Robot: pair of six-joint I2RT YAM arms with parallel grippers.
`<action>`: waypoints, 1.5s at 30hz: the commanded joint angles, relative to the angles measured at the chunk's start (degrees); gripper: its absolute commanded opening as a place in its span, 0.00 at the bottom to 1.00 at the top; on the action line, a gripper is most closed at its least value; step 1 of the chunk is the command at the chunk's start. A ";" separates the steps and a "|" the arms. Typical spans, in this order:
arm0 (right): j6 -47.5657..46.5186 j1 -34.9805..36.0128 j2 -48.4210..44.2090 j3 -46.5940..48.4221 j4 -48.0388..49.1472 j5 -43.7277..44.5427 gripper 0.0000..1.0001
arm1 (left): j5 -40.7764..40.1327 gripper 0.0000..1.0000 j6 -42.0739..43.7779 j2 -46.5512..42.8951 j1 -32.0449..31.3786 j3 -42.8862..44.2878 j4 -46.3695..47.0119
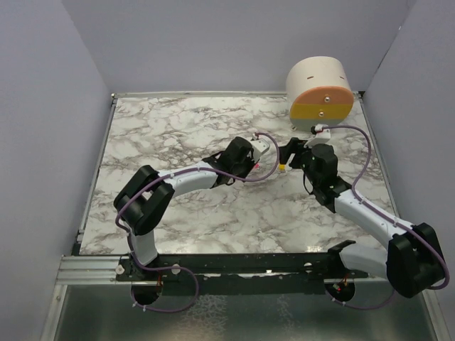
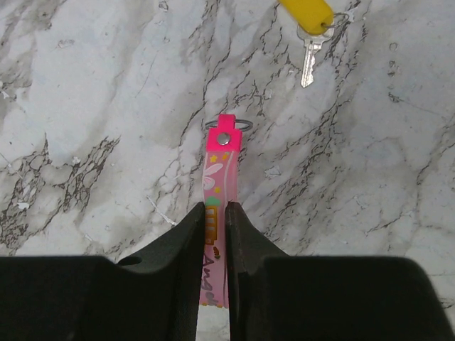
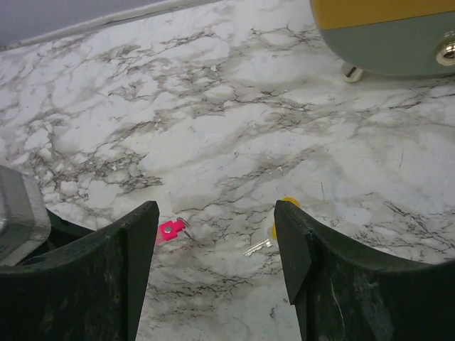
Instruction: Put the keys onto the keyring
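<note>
My left gripper (image 2: 214, 207) is shut on a pink printed strap (image 2: 219, 174) that it holds above the marble. The strap's riveted tip and its small metal keyring (image 2: 242, 124) stick out ahead of the fingers. A key with a yellow head (image 2: 308, 60) lies just beyond the ring, blade pointing back toward it and not touching it. My right gripper (image 3: 217, 213) hangs open above the table. Between its fingers I see the pink strap tip (image 3: 169, 229) and the key's silver blade (image 3: 257, 247); the right finger half hides the key's yellow head (image 3: 288, 202).
A big cream, orange, yellow and grey cylinder (image 1: 320, 89) lies on its side at the back right corner, also in the right wrist view as the cylinder (image 3: 384, 35). Grey walls enclose the marble table (image 1: 178, 128). The two arms meet near the table's middle right.
</note>
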 commanded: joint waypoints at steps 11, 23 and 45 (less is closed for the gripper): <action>1.33 0.20 -2.62 -0.67 -0.94 4.27 0.68 | 1.40 0.17 1.55 -1.23 -0.03 -5.64 3.54; 0.91 0.20 -1.69 -0.19 -1.12 3.20 0.68 | -0.32 0.17 2.03 -2.87 -0.03 -7.49 2.41; 0.37 0.20 -0.64 0.36 -1.08 1.84 0.68 | -11.41 0.62 1.15 -3.82 1.17 -8.00 0.32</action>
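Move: The left gripper holds the keyring's strap above the table; the spot to lay it on is some 6 cm below, about 2 cm back and 3 cm to the left. The key with its yellow tag lies about 10 cm to the right of the left gripper, some 6 cm farther out and 6 cm below. From the waiting right gripper the key is straight ahead by about 4 cm and some 13 cm below. Bring the left gripper down about 4.5 cm, easing back and left by some 2 cm each, away from the key, to lay the pinched strap on the marble. Rise about 1 cm, then open the fingers well apart to let go, drifting another 2 cm left and slightly forward as they spread. ##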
